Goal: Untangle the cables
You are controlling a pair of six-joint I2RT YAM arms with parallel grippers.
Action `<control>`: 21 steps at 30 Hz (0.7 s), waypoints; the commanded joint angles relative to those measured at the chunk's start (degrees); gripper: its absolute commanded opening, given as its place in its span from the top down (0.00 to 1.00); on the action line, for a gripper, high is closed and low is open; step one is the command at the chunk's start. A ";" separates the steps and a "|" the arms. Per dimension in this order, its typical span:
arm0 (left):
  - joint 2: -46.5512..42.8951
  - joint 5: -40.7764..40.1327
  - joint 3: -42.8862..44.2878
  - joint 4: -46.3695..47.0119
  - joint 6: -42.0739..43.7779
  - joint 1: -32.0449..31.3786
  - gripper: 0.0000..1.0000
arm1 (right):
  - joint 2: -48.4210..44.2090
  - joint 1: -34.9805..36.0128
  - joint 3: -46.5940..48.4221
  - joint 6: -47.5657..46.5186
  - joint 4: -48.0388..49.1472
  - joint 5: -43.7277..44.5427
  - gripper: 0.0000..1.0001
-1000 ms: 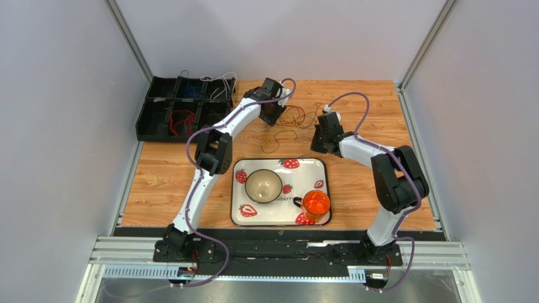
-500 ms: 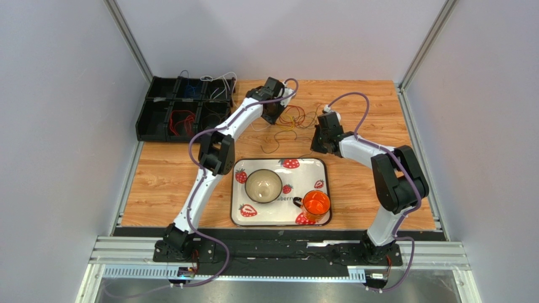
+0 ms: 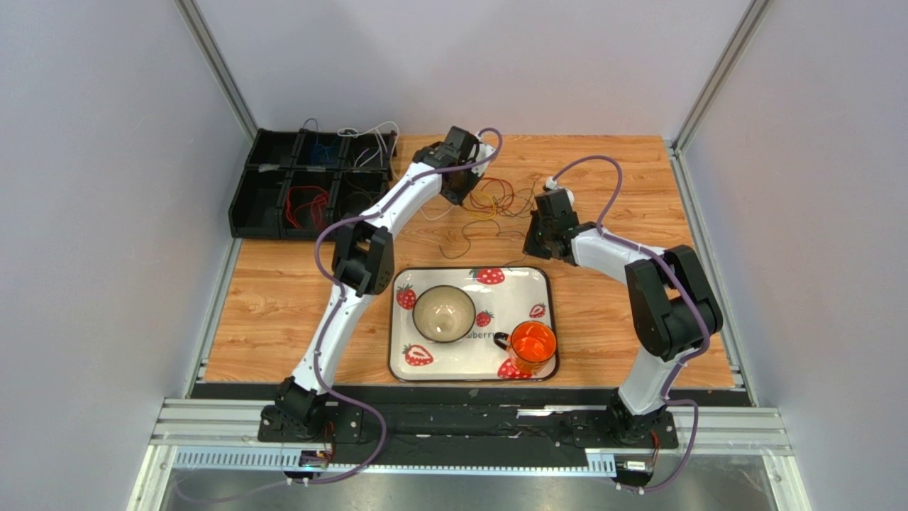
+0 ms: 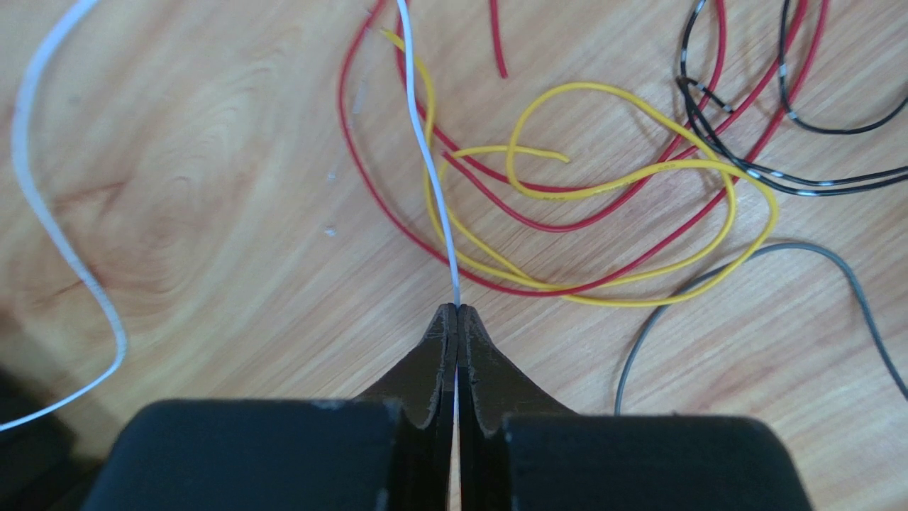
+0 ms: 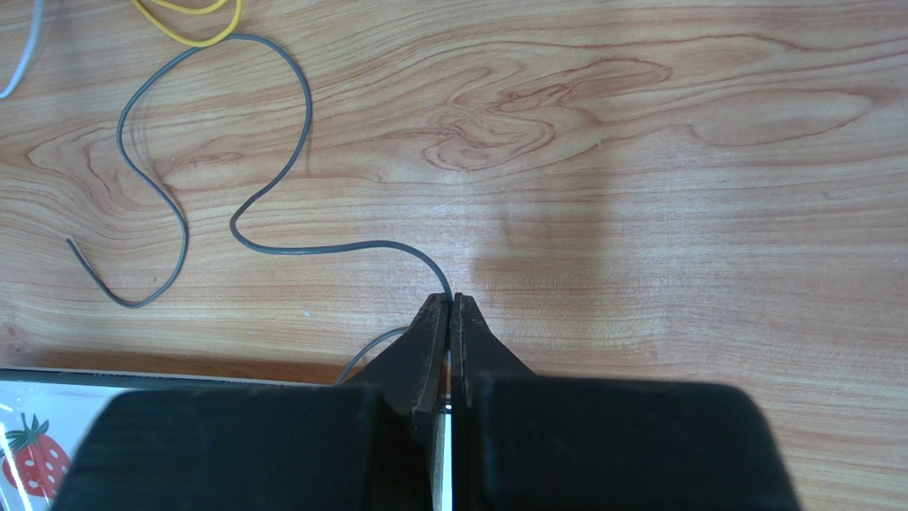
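Note:
The cables (image 3: 492,199) lie in a loose tangle on the wooden table at the back centre. In the left wrist view, red loops (image 4: 597,213) and yellow loops (image 4: 639,176) cross each other, with black cables (image 4: 789,176) at the right. My left gripper (image 4: 456,311) is shut on a thin white cable (image 4: 426,138) that runs straight up out of its tips. My right gripper (image 5: 449,299) is shut on a grey cable (image 5: 266,192), which winds away to the left over bare wood. In the top view, the left gripper (image 3: 466,195) sits at the tangle's left edge and the right gripper (image 3: 536,243) at its right.
A strawberry-print tray (image 3: 533,285) near the front holds a bowl (image 3: 444,313) and an orange cup (image 3: 532,345). A black divided bin (image 3: 266,197) with several cables in it stands at the back left. Another white cable (image 4: 53,213) curves at the left.
My left gripper has closed from open onto the white cable, and its wrist has shifted slightly toward the back. The right arm has not moved.

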 commanded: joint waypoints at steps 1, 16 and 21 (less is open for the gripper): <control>-12.32 -1.13 3.98 3.15 -1.88 1.21 1.00 | -0.44 -0.16 1.58 0.67 1.25 0.01 1.00; -30.87 1.08 1.96 15.72 -9.71 4.90 1.00 | -0.71 -0.16 1.23 0.67 1.52 -0.08 1.00; -32.89 -0.68 2.05 18.45 -10.41 7.97 1.00 | -0.62 -0.16 1.23 0.76 1.43 -0.08 1.00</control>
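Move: The white cable is already pinched in the left fingers, close over the table. Its storage place, the organizer's back-right compartment, lies about 14 cm ahead and 21 cm to the left of that hand. The red cable's loop sits roughly 6 cm to the right and 2 cm farther out, the yellow cable some 7 cm straight to the right; both are 2 cm lower. From the right hand, that compartment is about 28 cm ahead and 36 cm left. The white cable is pulled fast and almost straight up, away from the red and yellow loops: the left hand keeps its pinch and rises about 38 cm, easing some 5 cm left late on. Its wrist tips up nearly 50 degrees, so the fingers swing from steeply down to point outward and to the right. The right hand stays still, its shut fingers keeping the gray cable. ##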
